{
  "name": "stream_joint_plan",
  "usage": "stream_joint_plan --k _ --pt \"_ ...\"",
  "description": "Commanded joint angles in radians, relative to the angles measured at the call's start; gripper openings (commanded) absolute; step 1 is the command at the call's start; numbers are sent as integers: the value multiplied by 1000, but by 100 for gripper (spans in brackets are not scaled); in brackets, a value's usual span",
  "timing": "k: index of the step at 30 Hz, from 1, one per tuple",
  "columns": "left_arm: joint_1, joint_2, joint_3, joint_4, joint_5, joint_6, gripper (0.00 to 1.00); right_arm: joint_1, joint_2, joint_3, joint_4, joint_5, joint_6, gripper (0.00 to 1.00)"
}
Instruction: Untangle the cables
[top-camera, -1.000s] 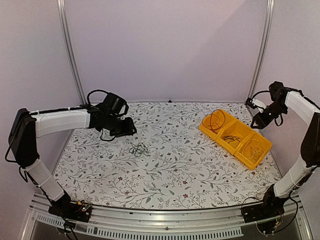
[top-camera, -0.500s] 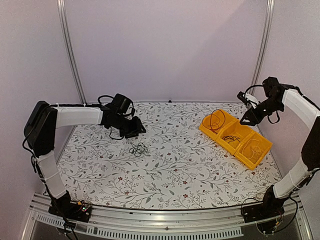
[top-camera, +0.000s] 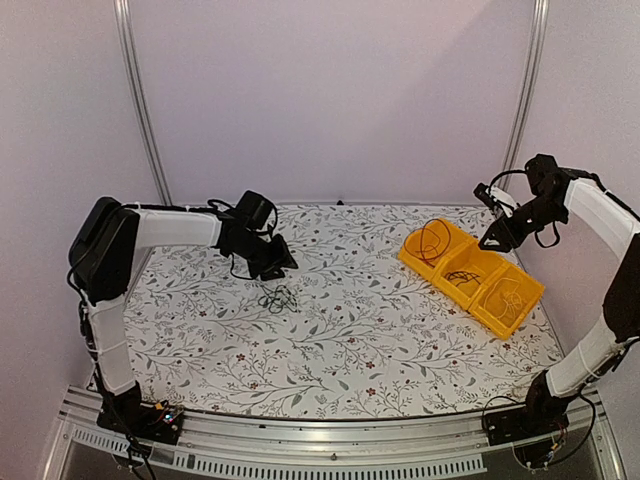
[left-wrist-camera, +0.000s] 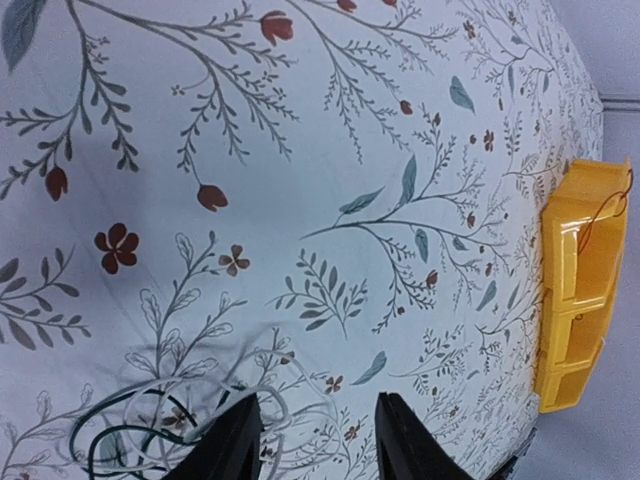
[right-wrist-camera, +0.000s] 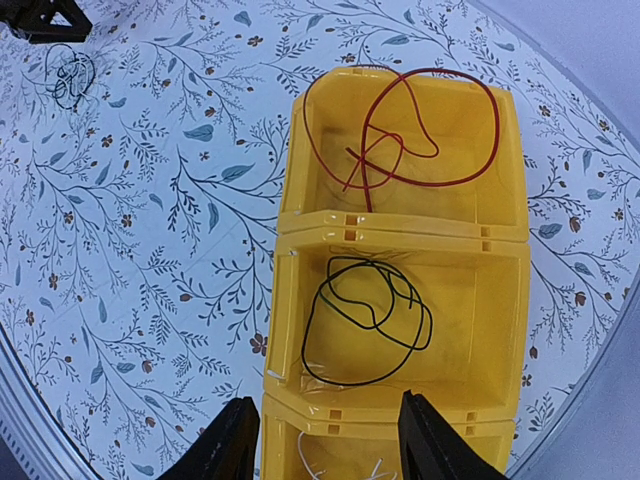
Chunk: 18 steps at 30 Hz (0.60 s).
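Observation:
A small clump of thin black and whitish cables (top-camera: 278, 297) lies on the flowered table, left of centre. My left gripper (top-camera: 284, 264) hovers just behind it, open. In the left wrist view the cables (left-wrist-camera: 150, 420) lie at the bottom left, with a whitish loop by the left finger, and nothing sits between the tips of the left gripper (left-wrist-camera: 318, 428). My right gripper (top-camera: 493, 232) hangs open above the yellow tray (top-camera: 452, 293). Below the right gripper (right-wrist-camera: 330, 418), a red cable (right-wrist-camera: 420, 120), a black cable (right-wrist-camera: 370, 320) and a whitish cable (right-wrist-camera: 330, 465) each lie in their own compartment.
The yellow tray (right-wrist-camera: 400, 228) has three compartments and stands at the back right, near the table's edge. The tray (left-wrist-camera: 580, 290) also shows far off in the left wrist view. Metal frame posts rise at both back corners.
The left arm has reached rightward and forward, bringing its gripper close to the clump. The right gripper shifted a little left, then held still. The clump has not moved.

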Motion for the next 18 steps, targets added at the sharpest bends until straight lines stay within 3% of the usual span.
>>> stream_joint_plan --k 1,5,11,15,18 --pt "4 46 53 -36 -1 -24 39 6 -24 -15 0 -19 6 52" --pt "3 81 78 -15 -8 -14 33 7 -17 -14 1 -26 8 52" --pt "-11 107 141 4 -36 60 0 15 4 37 2 -47 8 51" --pt "-29 42 170 36 0 192 0 71 11 119 91 22 28 51" --pt "-38 -54 130 56 25 250 0 75 -8 157 223 -51 89 54"
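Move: The loose cable tangle, white and dark green, has its middle about 4 cm back from the open left fingers, roughly 1 cm to their left and 3 cm below; its far edge lies almost under the fingertips. From the right hand the tangle is some 60 cm to the left, about level fore and aft and 16 cm down. The yellow bin's middle lies about 3 cm ahead of the right hand, 3 cm to its left and 13 cm below. The left fingers sink about 1.5 cm onto the far edge of the tangle and pinch a white strand, closing from partly open to fully shut while easing forward; then the hand draws that strand forward, right and up, lifting some 3 cm, the wrist tipping up about 10 degrees. Late on, the empty right hand, fingers still open, rises about 3 cm off the bin, also drifting forward and left. ##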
